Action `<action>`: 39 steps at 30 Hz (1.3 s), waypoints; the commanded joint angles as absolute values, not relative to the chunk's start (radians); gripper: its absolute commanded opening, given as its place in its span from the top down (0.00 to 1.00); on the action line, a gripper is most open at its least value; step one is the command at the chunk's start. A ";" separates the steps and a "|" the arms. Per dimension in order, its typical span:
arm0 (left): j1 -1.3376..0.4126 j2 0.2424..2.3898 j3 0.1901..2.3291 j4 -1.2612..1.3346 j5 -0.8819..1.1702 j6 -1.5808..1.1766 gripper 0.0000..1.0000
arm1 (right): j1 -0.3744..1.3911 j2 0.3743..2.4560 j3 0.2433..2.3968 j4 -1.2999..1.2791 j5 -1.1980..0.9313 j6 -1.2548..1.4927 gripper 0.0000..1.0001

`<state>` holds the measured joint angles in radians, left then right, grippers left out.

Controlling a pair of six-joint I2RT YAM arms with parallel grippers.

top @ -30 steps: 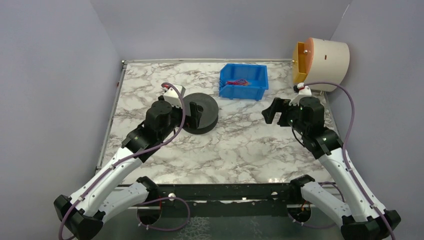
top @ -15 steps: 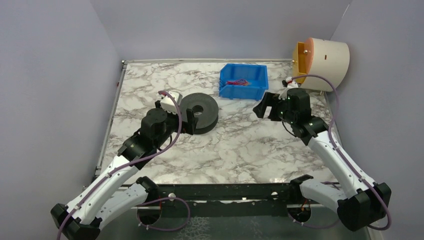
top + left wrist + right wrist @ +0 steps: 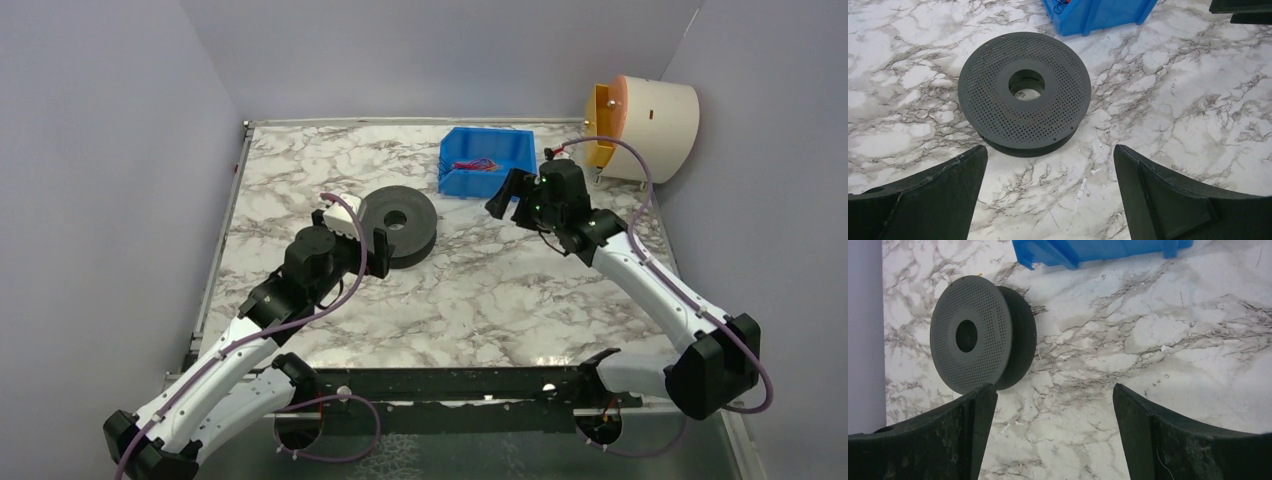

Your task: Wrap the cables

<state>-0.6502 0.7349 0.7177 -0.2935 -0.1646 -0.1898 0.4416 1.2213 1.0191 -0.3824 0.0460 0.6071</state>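
The cables (image 3: pixel 478 164) are a small tangle of thin red wires lying in the blue bin (image 3: pixel 487 175); a bit of them (image 3: pixel 1060 5) shows at the top edge of the left wrist view. A black perforated spool (image 3: pixel 398 225) lies flat on the marble table (image 3: pixel 480 290). My left gripper (image 3: pixel 377 250) hangs open just near-left of the spool (image 3: pixel 1024 92), holding nothing (image 3: pixel 1050 152). My right gripper (image 3: pixel 505 192) is open and empty by the bin's near right corner, facing the spool (image 3: pixel 978 332), with only bare table between its fingers (image 3: pixel 1054 390).
A cream drum with an orange side plate (image 3: pixel 645 125) stands off the table's far right corner. Grey walls close in the left, back and right. The bin's front wall (image 3: pixel 1098 250) lies just beyond the right gripper. A metal rail (image 3: pixel 450 385) runs along the near edge.
My right arm has swung left and forward, from the right edge to the bin's near corner. My left gripper has barely moved, staying just near-left of the spool.
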 commanded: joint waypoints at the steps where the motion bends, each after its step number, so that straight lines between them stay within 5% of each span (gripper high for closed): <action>1: -0.653 0.724 0.691 -0.257 -0.161 -0.152 0.01 | 0.497 1.291 1.103 -0.384 0.198 0.690 0.09; 22: -0.652 0.687 0.684 -0.259 -0.201 -0.117 0.01 | 0.583 1.831 1.660 -0.710 0.545 1.151 0.10; 39: -0.652 0.664 0.685 -0.263 -0.183 -0.120 0.01 | 0.549 2.118 1.946 -0.857 0.544 1.423 0.14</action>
<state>-0.6502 0.6857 0.6876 -0.2787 -0.1833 -0.1291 0.5713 2.0804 1.8938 -0.7918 0.5045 1.3319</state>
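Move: The cables in the blue bin lie about 18 cm ahead of the right hand, 1 cm to its left and roughly 16 cm below. The bin around them has its middle some 19 cm ahead and level with the hand sideways, 15 cm below. The grey spool sits about 19 cm to the left, only 1 cm farther out. From the left hand the cables are around 24 cm ahead and 22 cm to the right. Towards the cables in the blue bin, the right hand reaches forward about 14 cm and drifts left some 7 cm, nearly level at first, then sinking about 6 cm. On the way the wrist swings clockwise by some 40 degrees and its fingers tip farther down, staying wide open and touching nothing. ##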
